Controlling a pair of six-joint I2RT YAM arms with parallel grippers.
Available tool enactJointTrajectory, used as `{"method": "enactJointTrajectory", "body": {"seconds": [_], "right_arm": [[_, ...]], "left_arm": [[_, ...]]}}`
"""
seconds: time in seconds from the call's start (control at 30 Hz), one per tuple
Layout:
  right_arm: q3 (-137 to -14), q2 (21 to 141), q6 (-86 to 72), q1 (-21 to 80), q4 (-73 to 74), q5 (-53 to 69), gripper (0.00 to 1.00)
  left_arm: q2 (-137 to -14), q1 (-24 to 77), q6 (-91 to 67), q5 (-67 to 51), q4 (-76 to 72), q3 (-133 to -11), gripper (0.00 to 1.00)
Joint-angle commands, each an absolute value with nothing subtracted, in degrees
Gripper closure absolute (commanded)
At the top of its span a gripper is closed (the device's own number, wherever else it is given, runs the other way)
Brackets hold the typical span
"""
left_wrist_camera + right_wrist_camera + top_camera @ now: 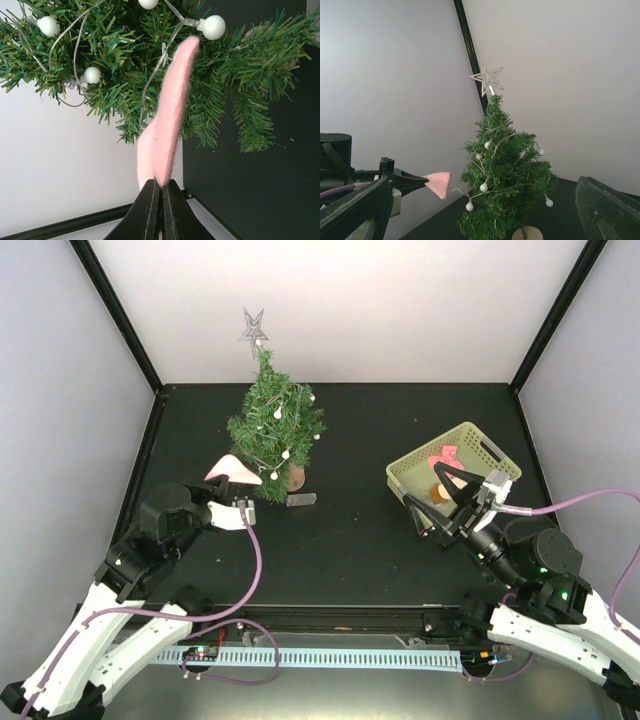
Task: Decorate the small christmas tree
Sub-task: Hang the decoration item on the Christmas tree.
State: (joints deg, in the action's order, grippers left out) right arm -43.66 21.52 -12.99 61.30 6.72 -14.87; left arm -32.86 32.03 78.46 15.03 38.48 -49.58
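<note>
The small christmas tree (pixel 275 430) stands at the back left of the black table on a wood stump base (pixel 296 478), with a silver star (pixel 252 328) on top and a string of white bead lights. My left gripper (pixel 213 483) is shut on a pink felt ornament (pixel 235 469), held just left of the lower branches. In the left wrist view the jaws (pixel 161 184) pinch the ornament (pixel 170 110), whose tip reaches the needles (pixel 125 85). My right gripper (pixel 425 490) is open and empty over the basket's near-left edge, facing the tree (pixel 505 180).
A pale green basket (pixel 470 435) at the right holds a pink piece (pixel 443 455) and a brown ornament (pixel 438 492). A small grey box (pixel 302 499) lies by the tree's base. White walls and black frame posts enclose the table.
</note>
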Motion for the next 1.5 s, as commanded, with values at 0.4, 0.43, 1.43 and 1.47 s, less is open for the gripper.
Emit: {"method": "enactJointTrajectory", "body": {"seconds": [0.4, 0.43, 1.43, 1.47], "right_arm": [[-43.17, 21.20, -12.53, 61.08, 5.16, -15.54, 0.00], [-43.20, 21.25, -12.38, 61.07, 5.14, -15.58, 0.00], [-43.04, 23.33, -12.32, 61.08, 8.11, -16.63, 0.00], [-43.18, 23.45, -12.59, 61.08, 8.62, -16.80, 0.00]], "left_arm": [[-33.63, 32.51, 74.74, 13.56, 40.04, -44.39, 0.98], [-33.87, 32.52, 74.57, 13.35, 40.08, -43.79, 0.98], [-33.23, 32.47, 64.20, 10.55, 43.62, -44.92, 0.44], [-32.88, 32.50, 61.79, 9.15, 43.74, -45.44, 0.44]]}}
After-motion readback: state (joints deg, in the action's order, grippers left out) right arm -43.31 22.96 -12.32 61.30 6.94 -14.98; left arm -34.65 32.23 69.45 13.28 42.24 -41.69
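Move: The hooking spot for the pink decoration, a lower branch on the tree's near left side, is about 7 cm right of the left hand, 4 cm ahead and 8 cm below. A white bulb sits some 3 cm to the right of that spot; the tree's wooden foot stands 12 cm right of the hand, 4 cm ahead and 27 cm down. From the idle right hand the spot is roughly 24 cm left, 12 cm ahead and 20 cm below. The pink decoration, still pinched at its outer end by the left fingers, is brought about 10 cm nearly straight down beside the tree onto the lower left branch next to the bulb, the wrist tipping down some 15 degrees. There the fingers open to about half and let go, and the open hand climbs back about 2 cm. ##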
